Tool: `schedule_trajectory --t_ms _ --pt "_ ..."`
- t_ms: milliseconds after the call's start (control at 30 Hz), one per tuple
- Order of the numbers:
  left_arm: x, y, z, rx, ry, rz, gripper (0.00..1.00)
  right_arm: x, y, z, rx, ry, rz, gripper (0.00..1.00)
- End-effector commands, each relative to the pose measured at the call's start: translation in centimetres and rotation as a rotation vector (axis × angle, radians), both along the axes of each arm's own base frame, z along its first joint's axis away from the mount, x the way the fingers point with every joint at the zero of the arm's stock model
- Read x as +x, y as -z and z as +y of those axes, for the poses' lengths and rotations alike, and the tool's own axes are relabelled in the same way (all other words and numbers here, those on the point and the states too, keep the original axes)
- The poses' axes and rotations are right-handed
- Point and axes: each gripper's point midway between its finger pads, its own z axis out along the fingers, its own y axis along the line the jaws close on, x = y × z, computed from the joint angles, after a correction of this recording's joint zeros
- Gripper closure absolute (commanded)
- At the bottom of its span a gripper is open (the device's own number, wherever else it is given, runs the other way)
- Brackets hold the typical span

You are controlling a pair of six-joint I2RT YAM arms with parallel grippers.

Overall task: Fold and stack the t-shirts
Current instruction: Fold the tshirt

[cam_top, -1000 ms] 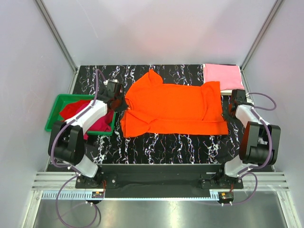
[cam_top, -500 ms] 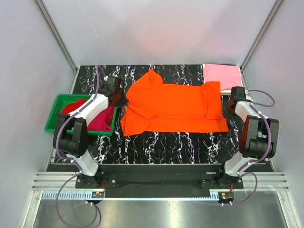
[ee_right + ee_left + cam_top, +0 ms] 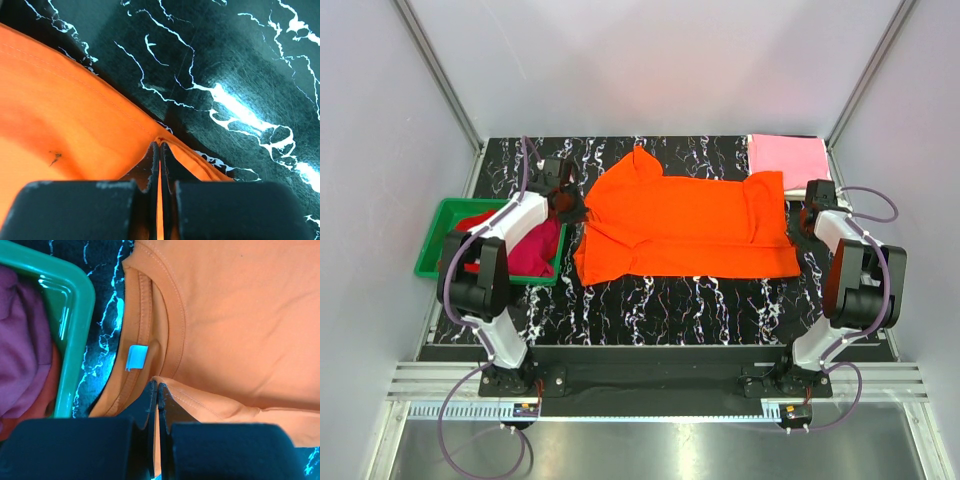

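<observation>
The bright orange t-shirt lies spread across the black marbled table, collar to the left. My left gripper is shut on its edge beside the collar and white tag; the pinched fold shows at the fingertips. My right gripper is shut on the shirt's hem at the right edge, cloth pinched between the fingers. A folded pink t-shirt lies at the back right corner. Crimson-magenta and red shirts sit in the bin.
A green plastic bin stands at the table's left edge, its rim close to my left gripper. White enclosure walls and metal posts surround the table.
Both grippers have moved a little towards the back of the table while holding the orange shirt's ends. The shirt's outline has barely shifted.
</observation>
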Motion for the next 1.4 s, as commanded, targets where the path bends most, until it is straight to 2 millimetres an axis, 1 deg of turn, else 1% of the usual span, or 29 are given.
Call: schedule_trajectory --t_ms 0,67,267,333,400,500,533,667,733,900,1000,1033,1233,1267,1300,1333,1367 --pt "2.0 -2.1 -0.7 -0.033 0.033 -0.072 1.00 1.9 -1.3 -1.0 -0.031 0.013 -0.059 0.99" --pt "2.0 -2.1 -1.1 -0.048 0.046 -0.069 1.00 2.0 -1.0 -0.8 -0.021 0.008 -0.051 0.98" --pt "2.3 -2.0 -1.7 -0.061 0.087 -0.065 1.00 2.7 -1.3 -0.2 0.008 -0.017 -0.067 0.96" --pt "2.5 -2.1 -1.8 -0.064 0.095 -0.067 1.00 2.8 -1.2 -0.2 0.012 -0.021 -0.064 0.92" --pt "2.8 -2.0 -1.9 -0.057 0.103 -0.065 1.00 2.8 -1.2 -0.2 0.009 -0.021 -0.065 0.90" --pt "3.4 -1.9 -1.7 -0.038 0.110 -0.067 1.00 2.7 -1.6 -0.3 0.002 -0.022 -0.072 0.82" --pt "3.5 -2.0 -1.7 -0.034 0.116 -0.071 1.00 2.6 -1.8 -0.2 0.006 -0.017 -0.076 0.72" --pt "4.2 -2.2 -2.3 -0.043 0.159 -0.080 1.00 1.6 -2.3 0.2 0.020 -0.004 -0.089 0.59" --pt "4.4 -2.2 -3.0 -0.061 0.206 -0.084 1.00 1.4 -2.8 0.7 0.045 -0.007 -0.105 0.58" --pt "5.9 -2.2 -4.4 -0.082 0.270 -0.106 1.00 1.1 -4.0 1.9 0.092 -0.028 -0.149 0.57" --pt "7.0 -2.4 -5.7 -0.107 0.316 -0.128 1.00 1.1 -4.7 2.2 0.106 -0.040 -0.169 0.57" --pt "7.5 -2.4 -6.1 -0.118 0.331 -0.134 1.00 1.1 -4.9 2.3 0.108 -0.044 -0.174 0.57" --pt "8.9 -2.7 -9.2 -0.170 0.467 -0.189 1.00 0.7 -5.7 3.1 0.133 -0.066 -0.203 0.56" --pt "8.7 -3.0 -10.2 -0.196 0.514 -0.203 1.00 0.7 -5.7 3.3 0.142 -0.070 -0.204 0.56" --pt "8.9 -2.7 -10.4 -0.192 0.523 -0.205 1.00 0.7 -5.6 3.4 0.147 -0.072 -0.204 0.56" --pt "9.0 -2.6 -11.2 -0.204 0.548 -0.207 1.00 0.6 -5.7 3.4 0.146 -0.073 -0.207 0.56" --pt "9.1 -2.3 -11.4 -0.201 0.561 -0.208 1.00 0.6 -5.7 4.0 0.175 -0.092 -0.211 0.56"
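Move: The left gripper still pinches the t-shirt's near neckline edge; the far sleeve lies about 16 cm ahead of it, 13 cm to its right and 6 cm below, and the green basket's middle some 24 cm to its left and 7 cm back. The right gripper holds the hem, whose laying spot is roughly 1 cm ahead and 2 cm below it; the folded stack lies about 18 cm ahead and 4 cm to its right. Let the right gripper carry the hem about 1 cm farther forward, open its fingers to let the cloth go, then rise some 4 cm while drifting left. Meanwhile keep the left gripper shut on the shirt and draw the neckline end forward, then forward and right towards the far sleeve, about 12 cm in all at near-level height, turning the hand clockwise some 25 degrees. ##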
